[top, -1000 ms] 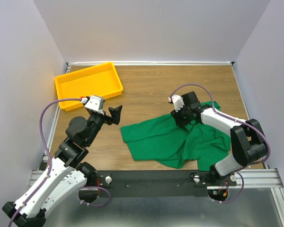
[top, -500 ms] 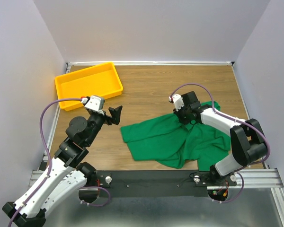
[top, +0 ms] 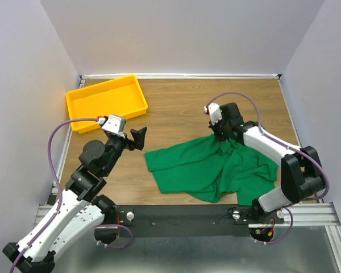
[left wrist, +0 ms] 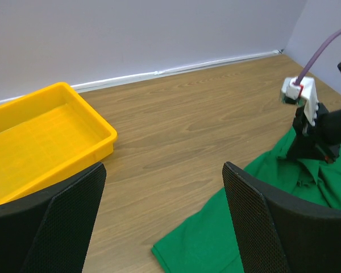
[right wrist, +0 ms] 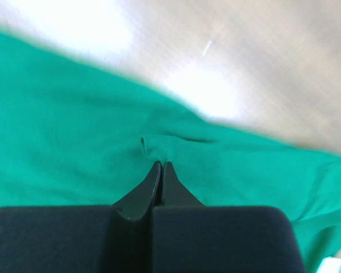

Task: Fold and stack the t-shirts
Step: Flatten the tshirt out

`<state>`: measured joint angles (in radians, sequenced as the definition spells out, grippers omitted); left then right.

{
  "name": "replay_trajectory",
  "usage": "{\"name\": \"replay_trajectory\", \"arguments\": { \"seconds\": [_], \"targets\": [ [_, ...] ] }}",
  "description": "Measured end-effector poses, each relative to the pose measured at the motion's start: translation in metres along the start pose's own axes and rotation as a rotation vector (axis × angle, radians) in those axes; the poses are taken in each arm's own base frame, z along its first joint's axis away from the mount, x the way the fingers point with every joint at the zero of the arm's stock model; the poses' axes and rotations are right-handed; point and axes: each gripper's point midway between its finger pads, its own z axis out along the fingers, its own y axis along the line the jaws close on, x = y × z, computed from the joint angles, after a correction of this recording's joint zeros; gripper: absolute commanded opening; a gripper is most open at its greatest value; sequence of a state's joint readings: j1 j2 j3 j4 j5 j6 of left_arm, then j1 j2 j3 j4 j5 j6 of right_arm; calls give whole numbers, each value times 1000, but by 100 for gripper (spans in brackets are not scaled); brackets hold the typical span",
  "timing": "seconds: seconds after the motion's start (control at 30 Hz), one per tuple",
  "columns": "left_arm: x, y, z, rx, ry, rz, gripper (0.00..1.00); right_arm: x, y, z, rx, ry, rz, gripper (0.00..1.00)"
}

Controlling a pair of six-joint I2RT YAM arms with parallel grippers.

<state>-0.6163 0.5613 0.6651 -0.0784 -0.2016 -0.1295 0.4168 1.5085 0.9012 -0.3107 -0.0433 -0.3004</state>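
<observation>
A crumpled green t-shirt (top: 216, 168) lies on the wooden table, right of centre. My right gripper (top: 223, 136) is at its far edge, jaws shut on a small pucker of the green cloth (right wrist: 159, 151); the fingertips (right wrist: 153, 173) meet with the fabric bunched just ahead of them. My left gripper (top: 139, 138) hovers open to the left of the shirt, apart from it. In the left wrist view, bare wood and the shirt's near corner (left wrist: 216, 239) show between the wide jaws of the left gripper (left wrist: 165, 168). A white tag shows at the lower right edge of the right wrist view.
A yellow plastic tray (top: 106, 102) sits at the far left of the table, also seen in the left wrist view (left wrist: 62, 170). White walls enclose the table on three sides. A black rail (top: 182, 219) runs along the near edge.
My right gripper closed on the shirt's far edge and rose slightly, moving a little toward the far wall. The left arm has not moved.
</observation>
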Motion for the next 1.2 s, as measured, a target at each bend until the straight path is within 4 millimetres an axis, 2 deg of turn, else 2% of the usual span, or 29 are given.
{"name": "replay_trajectory", "arguments": {
  "seconds": [0.1,0.2,0.23,0.27,0.3,0.33,0.37,0.4,0.43,0.5,0.57,0.63,0.7,0.77,0.93,0.97,1.03,1.1,1.2],
  "targets": [
    [1,0,1,0,3,-1,91,-38,-21,-8,44,-80,26,1],
    [3,0,2,-1,9,0,91,-100,-73,-11,144,-214,116,1],
    [3,0,2,-1,12,0,91,-120,-102,-9,193,-251,177,1],
    [3,0,2,-1,13,1,91,-134,-120,-9,227,-288,217,0],
    [4,0,2,-2,14,1,91,-152,-150,-4,280,-337,298,12],
    [4,0,2,-2,14,1,91,-161,-181,0,326,-375,377,29],
    [4,0,2,-2,14,1,91,-167,-200,2,352,-399,438,46],
    [4,0,2,-2,14,1,91,-172,-225,5,379,-434,507,67],
    [4,0,2,-2,14,1,91,-175,-242,7,396,-465,575,75],
    [4,0,2,-2,14,1,91,-159,-270,10,428,-469,652,78],
    [4,0,2,-2,14,1,91,-138,-284,7,453,-458,697,80],
    [4,0,2,-1,14,1,91,-120,-278,4,445,-427,696,84],
    [4,0,2,-2,14,1,91,-109,-257,0,381,-401,634,87],
    [4,0,3,-2,15,1,91,-95,-209,-11,214,-363,492,89],
    [7,0,5,2,27,2,91,-78,-124,-52,-73,-351,142,88],
    [8,-1,5,4,29,1,91,-73,-110,-58,-113,-354,89,88],
    [9,-2,6,8,31,0,91,-49,-82,-67,-193,-329,-19,88],
    [9,-3,6,13,34,0,91,-26,-60,-68,-256,-296,-75,88],
    [11,-5,7,22,39,-3,91,1,-39,-65,-326,-241,-97,87]
  ]
}}
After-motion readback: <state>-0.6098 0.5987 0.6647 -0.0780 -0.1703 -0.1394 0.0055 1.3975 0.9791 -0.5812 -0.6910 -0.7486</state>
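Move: The right hand keeps a pinch of the green t-shirt's far edge, just above the table; the bare table meant for that cloth lies about 16 cm ahead, level sideways, 4 cm lower. The table's far edge runs some 30 cm ahead, the shirt's left far corner lies about 28 cm left and 4 cm back, and the rumpled right part about 11 cm right and 9 cm back. From the left hand the pinched edge is roughly 29 cm right, 8 cm ahead and 24 cm below. The right hand flings the pinched edge fast forward and up towards the table's far edge, about 26 cm out and 13 cm up, veering right, with the wrist turning clockwise some 45 degrees and tipping up as the fingers open wide near full reach and let go of the cloth. It then swings straight back, lower, the wrist turning counter-clockwise again, and ends open above the shirt, some 5 cm right of and 5 cm higher than where it began. ##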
